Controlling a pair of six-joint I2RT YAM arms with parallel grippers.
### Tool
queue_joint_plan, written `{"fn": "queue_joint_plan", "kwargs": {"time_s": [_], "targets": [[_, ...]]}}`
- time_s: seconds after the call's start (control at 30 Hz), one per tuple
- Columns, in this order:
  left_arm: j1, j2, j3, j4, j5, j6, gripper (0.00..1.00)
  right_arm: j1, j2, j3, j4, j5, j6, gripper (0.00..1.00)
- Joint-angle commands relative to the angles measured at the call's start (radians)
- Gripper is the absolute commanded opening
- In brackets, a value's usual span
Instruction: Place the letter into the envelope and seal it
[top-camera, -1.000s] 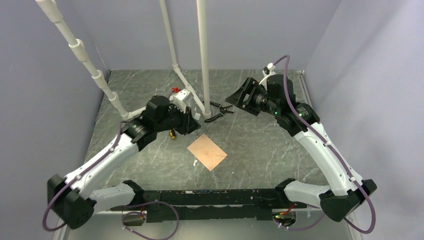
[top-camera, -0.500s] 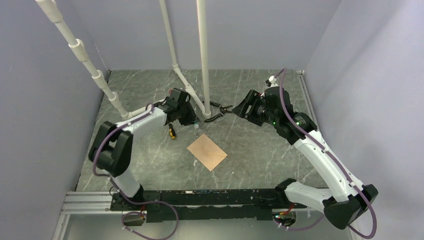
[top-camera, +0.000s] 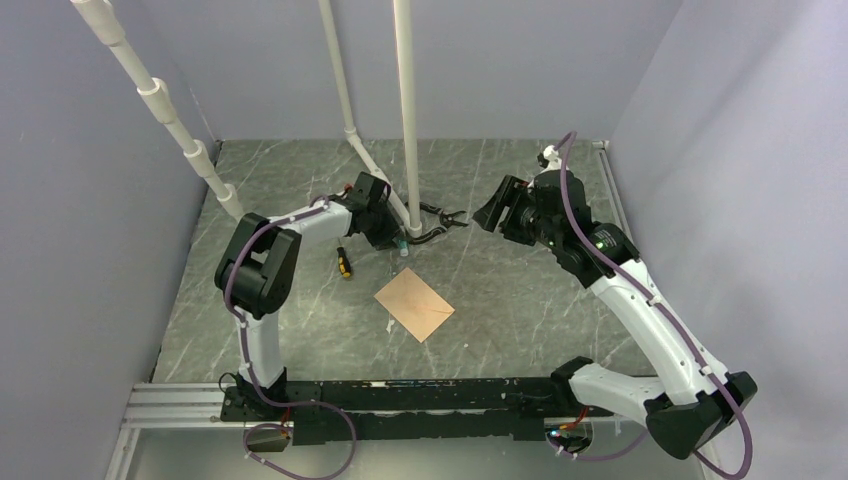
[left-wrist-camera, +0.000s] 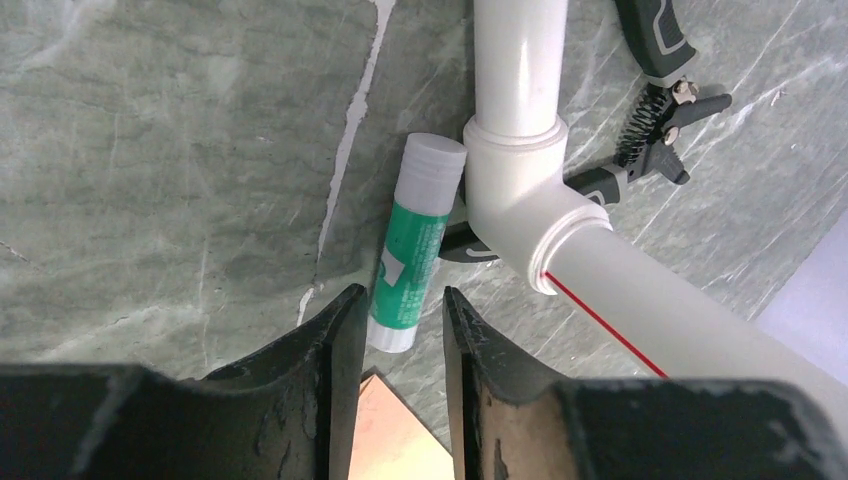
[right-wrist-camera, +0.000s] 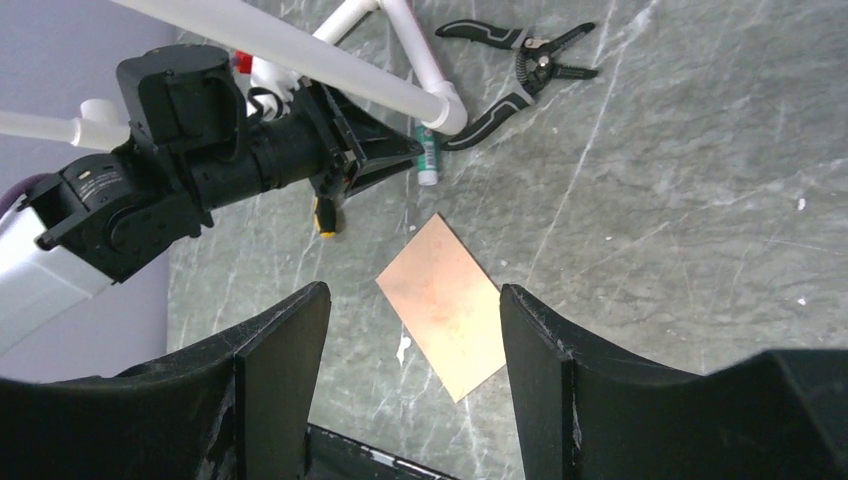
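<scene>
The envelope (top-camera: 413, 303) is a smooth peach-tan rectangle lying flat in the middle of the table, with no flap standing open; it also shows in both wrist views (right-wrist-camera: 443, 305) (left-wrist-camera: 385, 440). The letter is not in view as a separate sheet. My left gripper (top-camera: 392, 238) (left-wrist-camera: 398, 295) is low at the foot of the white pipe, and its jaws stand apart. The end of a green glue stick (left-wrist-camera: 415, 240) lies on the table between its tips, unpinched. My right gripper (top-camera: 490, 210) (right-wrist-camera: 412, 290) hangs high at the back right, wide open, with nothing between its fingers.
White pipe frame (top-camera: 408, 120) rises from the table's back, its elbow (left-wrist-camera: 520, 170) touching the glue stick (top-camera: 402, 243). Black pliers (top-camera: 440, 222) lie just right of it. A yellow-and-black screwdriver (top-camera: 344, 263) lies left of the envelope. Grey walls close in on three sides.
My left arm has come down and its gripper is now low at the pipe's foot, where its jaws have parted. The right gripper has shifted slightly. The envelope has not moved.
</scene>
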Motion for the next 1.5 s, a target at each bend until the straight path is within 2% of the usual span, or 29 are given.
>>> {"fn": "queue_joint_plan", "kwargs": {"time_s": [0.0, 0.13, 0.27, 0.4, 0.5, 0.53, 0.57, 0.6, 0.63, 0.87, 1.0, 1.23, 1.47], "targets": [[0.000, -0.016, 0.005, -0.019, -0.014, -0.029, 0.39, -0.013, -0.010, 0.047, -0.007, 0.037, -0.025, 0.67], [-0.001, -0.068, -0.003, -0.045, -0.043, 0.020, 0.45, -0.015, -0.013, 0.058, -0.013, 0.042, -0.021, 0.67], [-0.004, -0.208, 0.007, -0.077, -0.069, 0.145, 0.52, -0.015, -0.013, 0.069, -0.023, 0.060, -0.029, 0.67], [-0.008, -0.372, 0.030, -0.272, -0.194, 0.220, 0.67, -0.017, -0.007, 0.090, -0.054, 0.117, -0.046, 0.68], [-0.008, -0.502, 0.044, -0.406, -0.251, 0.277, 0.75, -0.016, -0.001, 0.123, -0.080, 0.183, -0.058, 0.73], [-0.008, -0.549, 0.045, -0.447, -0.272, 0.299, 0.89, -0.017, 0.000, 0.137, -0.093, 0.210, -0.058, 0.80], [-0.008, -0.591, 0.047, -0.492, -0.295, 0.316, 0.92, -0.017, 0.001, 0.153, -0.104, 0.235, -0.066, 0.88], [-0.008, -0.639, 0.054, -0.537, -0.327, 0.326, 0.93, -0.016, 0.005, 0.175, -0.123, 0.262, -0.072, 0.97], [-0.007, -0.681, 0.058, -0.586, -0.358, 0.324, 0.93, -0.016, 0.013, 0.199, -0.150, 0.292, -0.071, 0.99], [-0.008, -0.993, 0.084, -0.831, -0.504, 0.324, 0.93, -0.013, 0.061, 0.356, -0.333, 0.372, -0.040, 1.00], [-0.008, -1.121, 0.174, -0.991, -0.591, 0.322, 0.93, -0.013, 0.000, 0.358, -0.390, 0.382, -0.020, 1.00], [-0.008, -1.216, 0.317, -1.124, -0.619, 0.357, 0.93, -0.014, -0.068, 0.437, -0.542, 0.348, -0.004, 1.00], [-0.008, -1.253, 0.353, -1.151, -0.601, 0.358, 0.93, -0.013, -0.141, 0.440, -0.555, 0.294, 0.017, 1.00]]}}
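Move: The glue stick lies between the left hand's open fingers, its middle about 1 cm ahead, 1 cm right and 1 cm below. Of this hand, the shears are some 6 cm ahead and 9 cm right, the envelope roughly 15 cm back and 3 cm right, the screwdriver handle 4 cm back and 13 cm left. From the right hand, the stick is about 12 cm ahead, 17 cm left and 26 cm down; the envelope 5 cm back, 14 cm left. The left hand, its grip on the glue stick already loosened, spreads its fingers wide and rises off the stick, first mostly straight up, then sweeping back and to its left to end some 30 cm higher, with the fingers tipping up towards level by about 40 degrees. The empty right hand draws off to the right, up and then back, roughly 10 cm sideways, turning a little clockwise as its part-open fingers open fully. ##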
